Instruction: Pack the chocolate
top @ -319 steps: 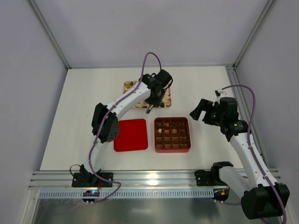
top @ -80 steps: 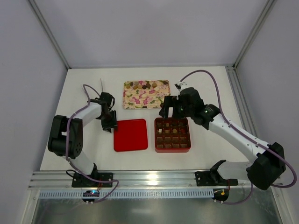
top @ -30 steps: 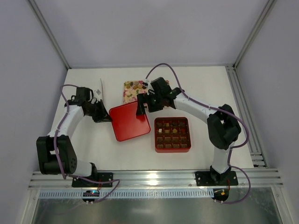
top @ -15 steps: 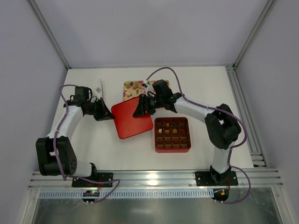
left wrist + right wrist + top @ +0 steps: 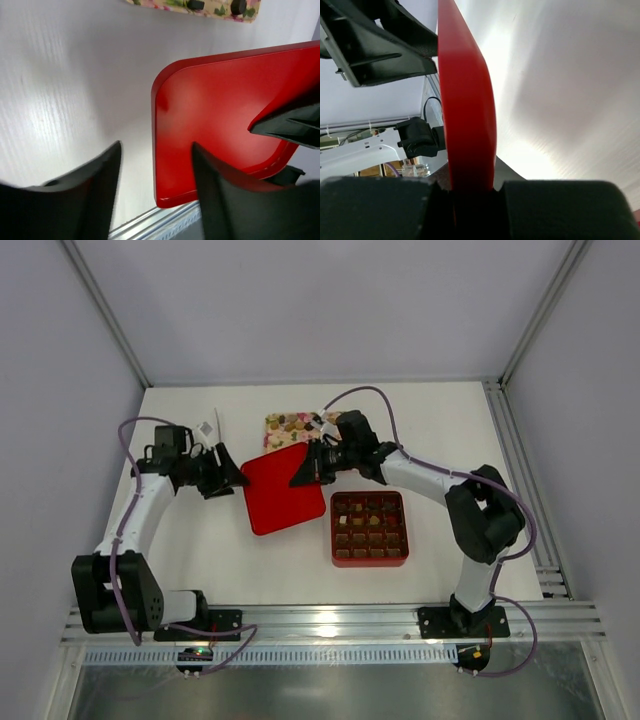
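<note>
Chocolate [image 5: 296, 423] lies in small brown and pale pieces on the flowered tray [image 5: 272, 435]; more pieces sit in the red box [image 5: 369, 560] with the gridded insert. The flat red lid [image 5: 283, 490] hangs tilted between the arms. My right gripper [image 5: 306, 473] is shut on its far right edge; in the right wrist view the lid [image 5: 467, 95] runs edge-on out of the clamped gripper [image 5: 470, 186]. My left gripper [image 5: 232, 477] stands open at the lid's left corner. In the left wrist view the lid [image 5: 220, 110] lies past the spread gripper [image 5: 156, 146], and nothing is pinched.
A small white piece sits on the left gripper's mount. The tray's edge [image 5: 165, 5] shows at the top of the left wrist view. An aluminium rail [image 5: 330, 625] runs along the near table edge.
My right gripper has closed on the lid's edge. My left gripper has opened and let the lid go, drawing slightly left. The lid has been lifted and tilted.
</note>
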Robot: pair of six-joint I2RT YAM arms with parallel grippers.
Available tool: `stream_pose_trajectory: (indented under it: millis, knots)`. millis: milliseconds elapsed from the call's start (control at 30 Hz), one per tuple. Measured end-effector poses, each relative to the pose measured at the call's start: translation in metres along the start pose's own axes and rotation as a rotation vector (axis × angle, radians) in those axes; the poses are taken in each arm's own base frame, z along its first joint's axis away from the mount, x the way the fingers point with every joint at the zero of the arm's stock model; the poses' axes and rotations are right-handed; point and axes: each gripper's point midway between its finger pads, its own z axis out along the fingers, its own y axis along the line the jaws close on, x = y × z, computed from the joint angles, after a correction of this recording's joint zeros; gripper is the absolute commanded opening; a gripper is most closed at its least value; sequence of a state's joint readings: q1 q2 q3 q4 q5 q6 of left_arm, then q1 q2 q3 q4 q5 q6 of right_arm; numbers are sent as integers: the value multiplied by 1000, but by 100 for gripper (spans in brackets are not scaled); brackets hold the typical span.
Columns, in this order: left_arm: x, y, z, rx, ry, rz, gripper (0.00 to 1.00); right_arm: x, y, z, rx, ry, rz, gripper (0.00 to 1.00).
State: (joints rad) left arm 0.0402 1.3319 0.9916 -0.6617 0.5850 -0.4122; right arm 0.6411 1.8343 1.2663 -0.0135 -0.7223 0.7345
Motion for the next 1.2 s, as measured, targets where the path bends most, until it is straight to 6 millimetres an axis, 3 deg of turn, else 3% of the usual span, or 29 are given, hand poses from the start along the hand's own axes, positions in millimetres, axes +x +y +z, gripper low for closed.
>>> stream_pose_trajectory:
  millis: [100,233,367,467,567,733,833,933,1067,1200]
  knots:
    - [-5,-3,-8,-26,-48,40,72,-6,2,-7,-4,-19,26,4]
    - [-22,-20,-29,-85,-174,169,74,-22,0,-22,-1,-63,59,4]
    - [-20,-77,-48,-73,-307,430,75,-36,-12,-38,28,-84,144,4]
    - [4,-126,-64,-14,-391,650,75,-46,-18,-52,50,-95,212,4]
    - [24,-156,-71,7,-442,813,75,-56,-21,-64,53,-113,270,4]
    - [67,-193,-53,-89,-476,1134,76,-64,-21,-77,53,-111,345,4]
    - [89,-202,-34,-172,-476,1318,78,-67,-17,-84,44,-107,372,4]
    - [105,-209,-29,-226,-518,1472,80,-67,-14,-94,46,-106,397,4]
    - [112,-223,-28,-254,-600,1589,80,-70,-5,-109,46,-118,405,4]
    - [109,-221,-18,-286,-658,1669,81,-73,7,-123,37,-137,393,4]
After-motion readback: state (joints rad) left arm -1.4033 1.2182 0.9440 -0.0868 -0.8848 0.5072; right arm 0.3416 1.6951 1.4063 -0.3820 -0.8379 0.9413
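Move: The red lid hangs from my right hand's grip on its right edge: its middle is about 5 cm left of that hand, 3 cm back and 3 cm below. From my left hand, whose fingers already part around the opposite edge, it lies some 9 cm right and 2 cm back. The chocolate box stands about 15 cm right of my right hand, 5 cm back and 14 cm below. The floral tray is 4 cm right of that hand and some 18 cm farther out. I open my left fingers wider and lift that hand clear of the lid's left edge, then swing it right and back, some 20 cm right and 10 cm higher in all, round the lid's near side to the box's left edge, rolling it roughly 100 degrees until the fingers point mostly forward. My right hand keeps its pinch, carrying the lid right and forward, then right and up, turning slightly clockwise. ##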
